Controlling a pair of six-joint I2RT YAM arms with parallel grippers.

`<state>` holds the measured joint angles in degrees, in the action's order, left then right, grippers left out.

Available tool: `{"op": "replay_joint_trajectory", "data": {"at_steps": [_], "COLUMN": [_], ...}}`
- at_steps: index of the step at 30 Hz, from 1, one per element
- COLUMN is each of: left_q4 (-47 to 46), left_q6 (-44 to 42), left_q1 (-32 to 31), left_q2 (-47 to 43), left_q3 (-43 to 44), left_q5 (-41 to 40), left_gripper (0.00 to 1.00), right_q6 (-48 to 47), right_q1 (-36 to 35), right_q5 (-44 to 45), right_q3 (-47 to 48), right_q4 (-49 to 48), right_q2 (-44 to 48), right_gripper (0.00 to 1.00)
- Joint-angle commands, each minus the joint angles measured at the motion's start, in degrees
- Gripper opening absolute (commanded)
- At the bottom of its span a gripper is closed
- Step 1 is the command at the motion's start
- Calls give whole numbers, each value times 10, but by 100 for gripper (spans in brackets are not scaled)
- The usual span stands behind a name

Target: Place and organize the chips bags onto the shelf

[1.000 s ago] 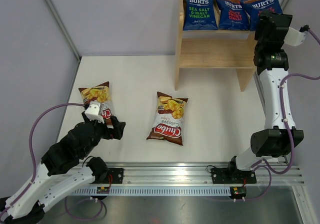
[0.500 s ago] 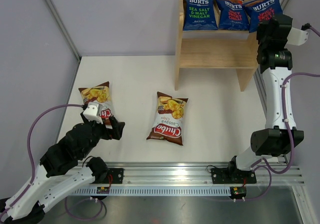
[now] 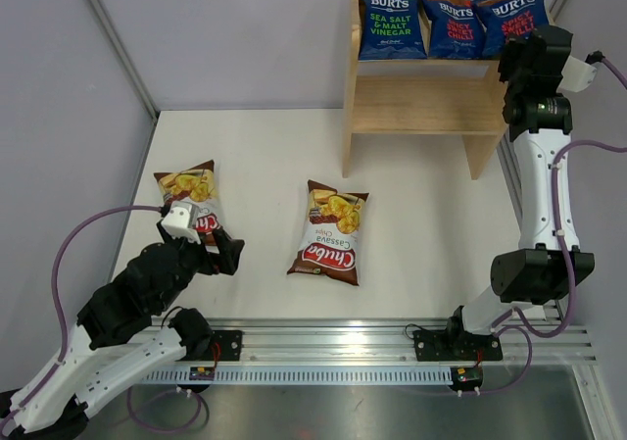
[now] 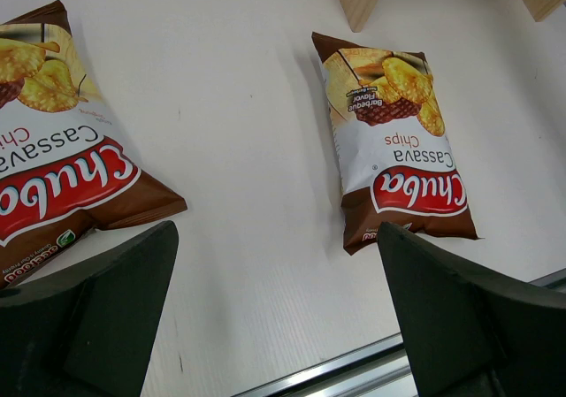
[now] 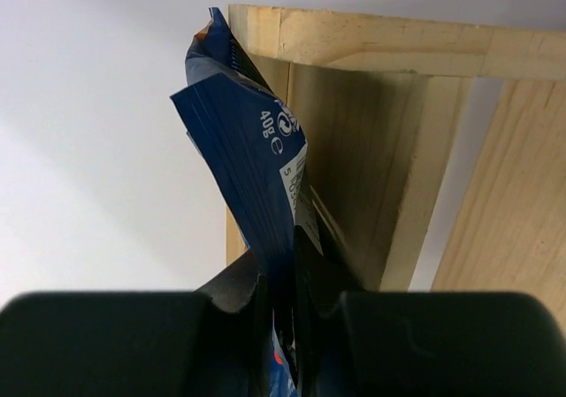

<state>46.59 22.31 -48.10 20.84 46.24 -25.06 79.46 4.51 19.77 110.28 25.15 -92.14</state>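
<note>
Three dark blue BURTS chips bags stand on the top tier of the wooden shelf [image 3: 421, 105]: one green-accented [image 3: 392, 25], one in the middle [image 3: 456, 26], one at the right end [image 3: 511, 14]. My right gripper [image 5: 285, 300] is shut on the lower edge of that right-end bag [image 5: 243, 149], next to the shelf's side panel [image 5: 389, 149]. Two brown-white Chuba bags lie flat on the table, one at the left [image 3: 191, 190] and one in the middle [image 3: 331, 232]. My left gripper [image 4: 276, 233] hangs open over bare table between them, holding nothing.
The shelf's lower tier holds nothing. An aluminium rail [image 3: 392, 347] runs along the near edge, and it also shows under the left gripper [image 4: 336, 370]. Grey walls close in the left, back and right sides. The right arm [image 3: 539, 185] stands beside the shelf's right panel.
My right gripper has closed on the right-end blue bag and hardly moved; the bag now stands straighter. The left arm has barely moved.
</note>
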Motion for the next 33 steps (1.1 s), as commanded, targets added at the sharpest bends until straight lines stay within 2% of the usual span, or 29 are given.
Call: {"op": "replay_joint_trajectory", "data": {"at_steps": [1,13,17,21,29,30,33], "left_q4": [-28,-28,-28,-26,-27,-27,-27], "left_q6": [-6,-6,-6,-6,-4,-4,-3], "left_q1": [-2,-2,-2,-2,-2,-2,-2], "left_q2": [-6,-12,-14,-13,-13,-13,-16], "left_q3": [-4,-4,-4,-4,-4,-4,-4], "left_q5": [5,5,4,3,2,2,1], "left_gripper": [99,99,99,99,99,99,99], "right_q6": [42,78,111,109,75,69,28], "right_q1": [2,1,7,6,9,12,15], "right_q5": [-12,-9,-31,-40,-45,-58,-63], "right_q3": [34,-16,-37,-6,32,41,72], "right_q4": [-16,-5,-32,-12,-3,6,24], "right_q2": [-11,-3,-1,-13,-16,-20,-30], "right_gripper": [16,14,15,18,34,44,55]}}
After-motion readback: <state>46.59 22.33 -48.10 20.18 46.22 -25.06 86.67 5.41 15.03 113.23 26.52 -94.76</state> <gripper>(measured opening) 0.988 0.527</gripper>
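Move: The right hand already pinches the near left part of the right-hand blue bag on the upper shelf; the bag's middle is about 4 cm ahead, 3 right and 3 above. The middle blue bag is roughly 8 cm left and 3 ahead; the shelf's right side panel is some 7 cm right and 5 ahead. From the idle left hand, the right-hand bag is about 37 cm ahead, 55 right and 25 higher. Right hand eases the pinched bag about 2 cm down and forward, rolls slightly, then opens and rises back. ##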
